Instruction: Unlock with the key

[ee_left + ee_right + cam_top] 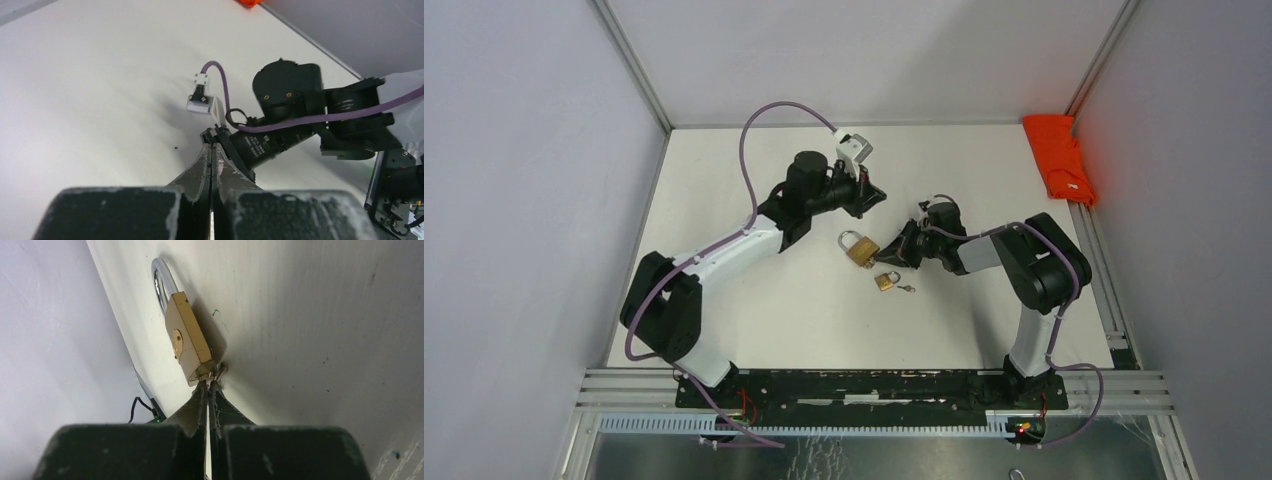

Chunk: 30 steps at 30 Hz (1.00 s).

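Observation:
A large brass padlock (pixel 858 248) with a silver shackle lies mid-table. In the right wrist view its body (pixel 187 340) points its bottom end at my right gripper (pixel 208 383). That gripper is shut, its tips pinching the key (pixel 219 371), a small bit of metal right at the lock's bottom end. From above, the right gripper (pixel 892 250) touches the padlock's right side. My left gripper (pixel 874 193) hovers behind the padlock. Its jaws (pixel 211 146) are pressed together with nothing between them.
A smaller brass padlock (pixel 885 281) lies just in front, with a small key (pixel 907 288) beside it. A red-orange object (pixel 1058 155) rests at the back right corner. The left wrist view looks onto the right arm (pixel 290 90).

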Each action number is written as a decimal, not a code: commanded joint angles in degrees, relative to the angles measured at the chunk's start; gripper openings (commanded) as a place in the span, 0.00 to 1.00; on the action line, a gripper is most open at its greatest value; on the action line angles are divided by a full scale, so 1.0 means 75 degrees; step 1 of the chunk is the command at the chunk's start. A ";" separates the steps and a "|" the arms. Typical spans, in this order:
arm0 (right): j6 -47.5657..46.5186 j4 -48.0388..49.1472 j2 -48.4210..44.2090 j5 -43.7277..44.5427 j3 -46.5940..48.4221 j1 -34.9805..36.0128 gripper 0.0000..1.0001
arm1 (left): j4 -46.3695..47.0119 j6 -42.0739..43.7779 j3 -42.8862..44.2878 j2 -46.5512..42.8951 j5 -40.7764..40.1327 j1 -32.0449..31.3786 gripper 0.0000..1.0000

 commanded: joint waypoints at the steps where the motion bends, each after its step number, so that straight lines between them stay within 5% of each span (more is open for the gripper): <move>1: -0.0431 0.0028 0.0047 0.0042 0.0326 -0.0018 0.00 | -0.0560 -0.0105 0.0326 0.0226 -0.0541 0.0025 0.02; 7: -0.1876 -0.1021 -0.0024 0.0603 0.0837 -0.0102 0.18 | -0.2271 -0.0357 0.1141 0.0900 -0.1448 0.0433 0.04; 18: -0.3421 -0.2340 -0.0211 0.1194 0.1543 -0.0609 0.22 | -0.4151 -0.0736 0.1842 0.2263 -0.1981 0.0807 0.24; 30: -0.4039 -0.2610 -0.1677 0.1565 0.0824 -0.0624 0.31 | -0.5313 -0.0515 0.2345 0.3091 -0.2729 0.0800 0.45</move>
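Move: From my left hand, the large padlock lies some 22 cm below, 1 cm ahead and 5 cm to the left. The padlock is about 4 cm ahead, 3 cm left and 2 cm below my right hand; its keys sit right at those right fingertips, roughly 1 cm ahead and 1 cm left. From the right hand, the small padlock is about 3 cm back and 3 cm right, the small key about 5 cm back and 7 cm right. My left hand swoops about 19 cm down and 10 cm left towards the large padlock's shackle, edging forward before easing partly back; I swing its fingertips steeply downward and part the shut fingers nearly halfway. Meanwhile my right fingers open and come free of the keys, that hand drawing off forward and right, then rising slightly as it rolls. ##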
